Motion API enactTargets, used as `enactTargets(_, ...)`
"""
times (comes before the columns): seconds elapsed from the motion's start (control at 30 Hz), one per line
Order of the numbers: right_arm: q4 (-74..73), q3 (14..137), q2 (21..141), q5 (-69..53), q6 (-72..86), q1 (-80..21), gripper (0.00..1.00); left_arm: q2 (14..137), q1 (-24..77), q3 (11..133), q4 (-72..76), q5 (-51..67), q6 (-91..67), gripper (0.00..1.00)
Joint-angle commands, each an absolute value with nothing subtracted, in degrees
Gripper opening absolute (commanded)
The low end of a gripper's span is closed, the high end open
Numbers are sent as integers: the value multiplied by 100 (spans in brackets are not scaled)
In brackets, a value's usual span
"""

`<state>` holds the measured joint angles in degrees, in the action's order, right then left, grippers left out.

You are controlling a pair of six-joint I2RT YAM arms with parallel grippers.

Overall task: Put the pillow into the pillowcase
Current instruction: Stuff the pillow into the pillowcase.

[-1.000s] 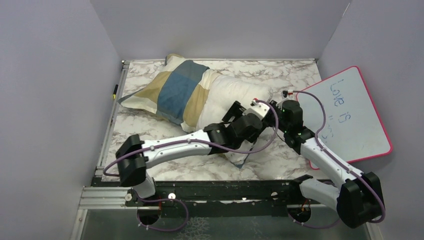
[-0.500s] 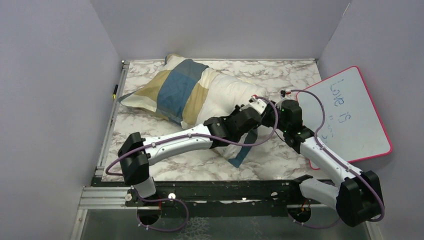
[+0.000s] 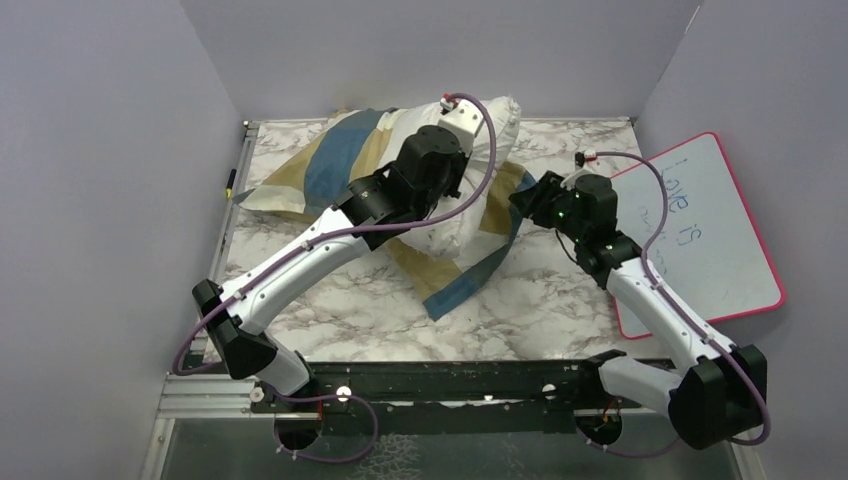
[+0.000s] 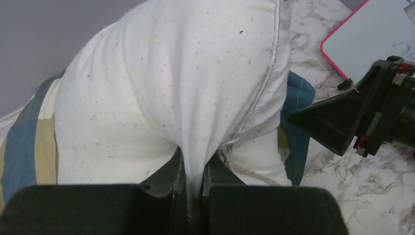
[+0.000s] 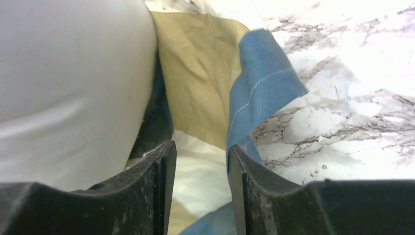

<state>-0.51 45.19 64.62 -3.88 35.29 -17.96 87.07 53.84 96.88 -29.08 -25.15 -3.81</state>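
The off-white pillow (image 3: 497, 115) is lifted at the back of the marble table, its lower part (image 4: 171, 83) bulging out of the blue, tan and cream pillowcase (image 3: 330, 165). My left gripper (image 4: 195, 171) is shut on a pinch of pillow fabric beside a seam. In the top view the left gripper (image 3: 450, 188) hangs over the pillow's middle. A loose pillowcase flap (image 3: 468, 282) trails toward the front. My right gripper (image 3: 524, 198) is open just right of the pillow. In its wrist view the right gripper (image 5: 198, 152) has cream fabric in its gap, and the blue flap (image 5: 264, 83) touches its right finger.
A pink-rimmed whiteboard (image 3: 700, 230) with blue writing leans at the right side of the table (image 3: 560, 300). A yellow-and-black pen (image 3: 229, 182) lies on the left rail. Grey walls close in the left, back and right.
The left arm has swung up and back toward the wall, lifting the pillow it holds. The right gripper has opened and shifted back. The pillowcase flap has been pulled out across the table.
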Motion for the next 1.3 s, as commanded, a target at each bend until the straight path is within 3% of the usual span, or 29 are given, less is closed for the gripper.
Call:
enactTargets(0.0, -499, 4834, 5989, -590, 3471, -1787, 49, 8745, 5281, 10281, -2428, -2083, -476, 0)
enactTargets(0.1, 31, 4683, 5852, -1210, 3787, -1785, 50, 8781, 5113, 10388, -2411, -1750, -684, 0)
enactTargets(0.3, 2752, 3673, 6336, -2385, 4911, -1840, 46, 8858, 4960, 10709, -2249, -1235, -1053, 0)
enactTargets(0.6, 4370, 3592, 7997, -2133, 5496, -2230, 40, 9028, 4788, 11197, -2200, -1024, -1333, 0)
enactTargets(0.97, 4178, 4940, 10171, -835, 5163, -2601, 46, 8920, 4732, 11408, -2057, -911, -1551, 0)
enactTargets(1.03, 4004, 5179, 10461, -714, 5137, -2597, 36, 8884, 4728, 11402, -2057, -889, -1551, 0)
enactTargets(1.1, 3677, 5310, 10597, -467, 5043, -2601, 7, 8839, 4724, 11379, -2069, -983, -1436, 0)
enactTargets(1.13, 3396, 5293, 10521, -225, 5064, -2583, 1, 8832, 4728, 11374, -2108, -1131, -1292, 0)
enactTargets(1.27, 3653, 4489, 10012, -113, 5240, -2295, 0, 8853, 4548, 11245, -2341, -2237, -539, 0)
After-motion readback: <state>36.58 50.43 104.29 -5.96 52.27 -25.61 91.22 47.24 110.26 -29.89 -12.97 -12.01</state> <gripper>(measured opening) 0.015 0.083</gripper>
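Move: The pillowcase's tan mouth panel, tucked against the raised pillow, lies about 7 cm ahead of the right hand, 6 cm to its left and 12 cm below. The blue hem stands by the right fingertips, some 3 cm ahead, level sideways and 3 cm lower; the pillow's bulk is about 12 cm left, 5 cm ahead and 3 cm below. From the left hand, pinching the pillow, the panel is some 8 cm ahead, 7 cm right and 27 cm below. The pillow stays pinched in the left hand, which lifts it about 6 cm, edging forward and rolling its left side down. The half-open right hand first rises off the hem and slightly back, then sweeps left and down and drives forward under the pillow, rolling its left side up, ending some 11 cm farther left and 10 cm lower, where it shuts on the tan cloth. ##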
